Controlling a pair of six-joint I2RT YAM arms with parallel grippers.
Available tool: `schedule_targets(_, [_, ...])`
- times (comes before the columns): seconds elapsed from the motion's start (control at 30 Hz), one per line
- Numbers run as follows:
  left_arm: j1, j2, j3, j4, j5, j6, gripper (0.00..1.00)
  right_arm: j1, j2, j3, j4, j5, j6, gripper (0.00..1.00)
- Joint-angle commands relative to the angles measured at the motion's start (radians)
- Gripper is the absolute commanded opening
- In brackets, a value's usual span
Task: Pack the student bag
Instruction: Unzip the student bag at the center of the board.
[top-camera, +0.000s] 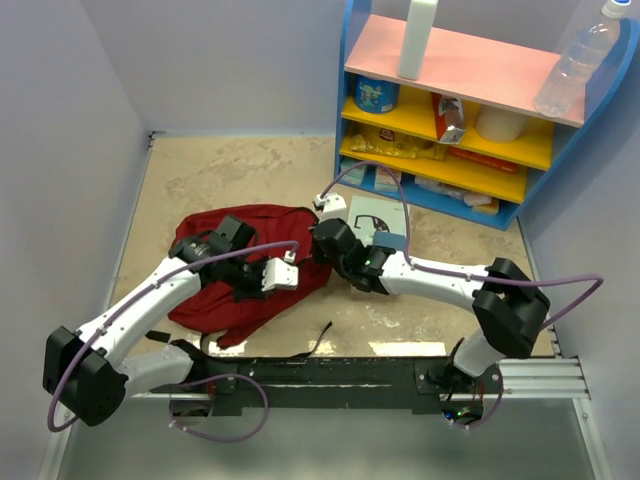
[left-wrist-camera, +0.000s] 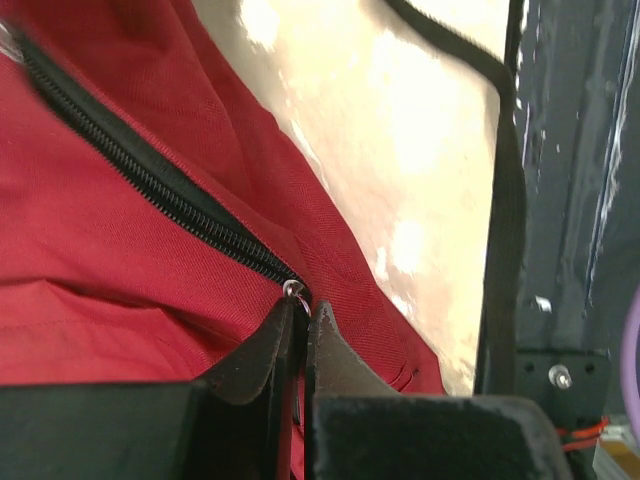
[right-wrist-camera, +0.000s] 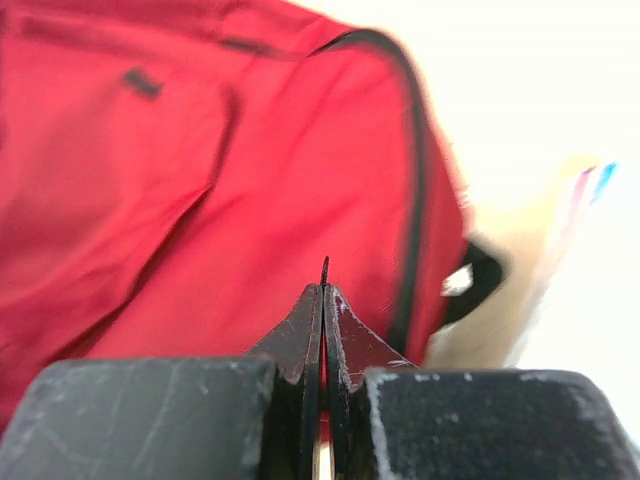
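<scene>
The student bag (top-camera: 215, 300), dark red, lies flat on the table left of centre. My left gripper (top-camera: 257, 283) is over its near-right part. In the left wrist view it (left-wrist-camera: 303, 312) is shut on the metal pull (left-wrist-camera: 295, 290) at the end of the black zipper (left-wrist-camera: 150, 185). My right gripper (top-camera: 325, 242) is at the bag's right edge. Seen from the right wrist, that gripper (right-wrist-camera: 323, 290) is shut, and a thin black strip (right-wrist-camera: 324, 268) sticks out between its fingertips in front of the red fabric (right-wrist-camera: 200, 200). A white book (top-camera: 372, 212) lies just right of the bag, partly under the right arm.
A blue shelf unit (top-camera: 450, 150) with snacks stands at the back right, with a white bottle (top-camera: 418, 38) and a clear bottle (top-camera: 580, 62) on top. A black strap (top-camera: 320, 337) trails toward the arms' mounting rail (top-camera: 380, 372). Grey walls close in both sides.
</scene>
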Motion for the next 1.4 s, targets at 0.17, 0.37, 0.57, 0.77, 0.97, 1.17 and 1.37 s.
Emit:
schedule_targets(0.17, [-0.007,-0.08,-0.009,-0.234,-0.016,0.115,0.07,-0.088,0.048,0.164,0.053,0.017,-0.121,0.0])
schedule_targets(0.37, [-0.007,-0.103,0.023,-0.184,-0.08,0.07,0.24,-0.094,0.01,0.142,0.054,-0.033,-0.105,0.0])
schedule_targets(0.57, [-0.007,-0.112,0.15,0.068,-0.092,-0.219,0.64,-0.065,-0.064,0.031,0.077,-0.063,-0.049,0.0])
schedule_targets(0.77, [-0.008,0.015,0.194,0.266,-0.019,-0.486,0.68,-0.028,-0.082,0.003,0.087,-0.078,-0.015,0.0])
schedule_targets(0.97, [-0.019,0.095,0.152,0.398,-0.032,-0.615,0.69,-0.003,-0.103,0.004,0.076,-0.063,-0.004,0.0])
schedule_targets(1.17, [-0.028,0.112,0.094,0.465,-0.063,-0.672,0.69,-0.003,-0.122,-0.007,0.076,-0.04,0.007,0.0])
schedule_targets(1.37, [-0.077,0.11,0.026,0.528,-0.095,-0.737,0.74,-0.014,-0.102,0.007,0.071,-0.023,-0.003,0.0])
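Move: One zipper pull is pinched in the left fingers. The other, in the right fingers, lies about 12 cm ahead of the left hand and 10 cm to its right, roughly level. The bag's middle is some 6 cm ahead of the left hand, 5 cm left and 8 below. From the right hand, the bag's far corner is about 6 cm ahead, 3 left and 6 below; the books are 13 cm right, 2 back and 9 below. The two zipper pulls are first drawn apart, the right hand going about 4 cm forward while the left slides some 3 cm to its left and slightly back. The left fingers then open wide, let go, and arc up and over, forward and right towards the right hand, sinking at the end and turning counter-clockwise. The right hand rises, keeps its pinch and eases back about 4 cm. ##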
